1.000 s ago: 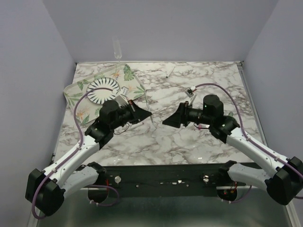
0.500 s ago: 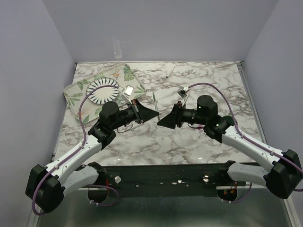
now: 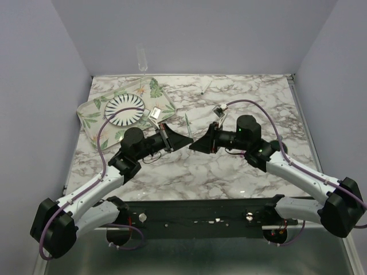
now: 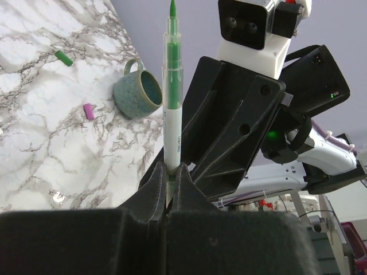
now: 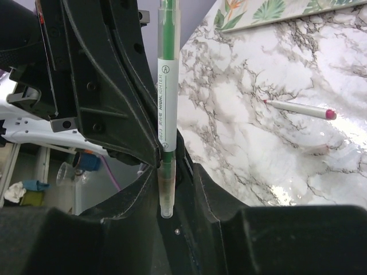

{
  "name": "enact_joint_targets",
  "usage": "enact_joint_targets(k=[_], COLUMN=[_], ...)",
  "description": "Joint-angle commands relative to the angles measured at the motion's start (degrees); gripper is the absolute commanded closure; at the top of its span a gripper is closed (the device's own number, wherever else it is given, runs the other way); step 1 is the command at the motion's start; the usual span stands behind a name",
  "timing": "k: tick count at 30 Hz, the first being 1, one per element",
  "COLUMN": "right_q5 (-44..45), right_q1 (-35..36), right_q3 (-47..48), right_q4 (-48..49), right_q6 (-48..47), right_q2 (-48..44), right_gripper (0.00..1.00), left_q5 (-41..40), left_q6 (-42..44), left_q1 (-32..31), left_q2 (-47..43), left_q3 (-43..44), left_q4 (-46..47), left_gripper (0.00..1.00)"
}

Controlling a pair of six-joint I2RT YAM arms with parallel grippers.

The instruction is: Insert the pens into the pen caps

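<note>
A white-barrelled green pen stands upright out of my left gripper, which is shut on its lower barrel, green tip upward. In the top view both grippers meet tip to tip at mid-table, left gripper facing right gripper, the pen rising between them. My right gripper is open around the pen's clear end; one finger touches it and a gap shows on the other side. A second pen with a pink end lies on the marble. A green cap and a pink cap lie loose beside a mug.
A teal mug stands near the caps. At the back left a floral tray carries a striped plate. A clear tube stands against the back wall. A white pen lies at the far middle.
My right gripper has swung left to meet the left one and its jaws have narrowed around the pen's end. The left gripper has shifted slightly right, still holding the pen.
</note>
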Motion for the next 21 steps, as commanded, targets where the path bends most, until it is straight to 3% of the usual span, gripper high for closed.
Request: enact_joint_targets(k=[1, 4, 5, 6, 8, 9, 10, 12, 13, 16, 21], right_q5=[0.1, -0.6, -0.8, -1.2, -1.9, -1.8, -0.8, 1.2, 3.8, 8.9, 22.4], right_q1=[0.6, 0.7, 0.7, 0.7, 0.7, 0.7, 0.7, 0.6, 0.7, 0.7, 0.7], right_q3=[0.3, 0.0, -0.1, -0.1, -0.5, -0.9, -1.3, -2.2, -2.6, -3.7, -3.6], right_q4=[2.3, 3.1, 3.1, 3.3, 3.5, 3.8, 4.0, 2.6, 2.0, -1.9, -10.9], right_q6=[0.7, 0.5, 0.5, 0.8, 1.1, 1.5, 1.7, 1.5, 1.4, 0.7, -0.3], right_q2=[0.1, -0.3, -0.3, -0.3, -0.4, -0.6, -1.6, -2.9, -4.7, -7.9, -15.0], right_gripper=[0.62, 0.77, 0.92, 0.99, 0.99, 0.99, 0.99, 0.99, 0.99, 0.99, 0.99], left_q5=[0.1, 0.5, 0.4, 0.3, -0.1, -0.2, -1.5, -4.4, -7.5, -11.7, -23.3], left_q6=[-0.2, -0.3, -0.3, -0.3, 0.3, 0.6, 1.0, 2.6, 3.0, 5.3, 7.0], left_q1=[-0.4, -0.4, -0.3, -0.4, -0.4, -0.4, -0.4, -0.4, -0.4, -0.4, -0.3], left_q2=[-0.7, -0.4, -0.5, -0.6, -0.7, -0.8, -0.7, -0.7, -0.8, -1.1, -1.6], left_q3=[0.1, 0.4, 0.2, 0.2, 0.5, 0.9, 2.1, 4.0, 6.1, 9.1, 10.9], left_q4=[2.2, 2.2, 2.2, 2.2, 1.3, 0.2, -3.0, -8.8, -15.4, -25.3, -36.8], left_gripper=[1.00, 1.00, 1.00, 1.00, 1.00, 0.95, 0.68, 0.33, 0.11, 0.03, 0.05])
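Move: The green pen stands tip-up in the left gripper's shut fingers, its middle about 5 cm above and 3 cm ahead of them. The half-open right fingers already straddle its lower end, so its middle is some 5 cm above and 3 cm ahead of them too. On the table, about 22 cm below the right hand, the pink pen lies about 10 cm to the left and 4 cm farther out, and the pink cap about 21 cm to the right and 4 cm farther out. Close the right fingers on the green pen's lower end while the left gripper still holds it steady. Then open the left gripper wide and draw it away from the pen, about 3 cm forward and to the left, turning some 15 degrees. Carry the held pen to the right and slightly up, roughly 3 cm, away from the left hand. ##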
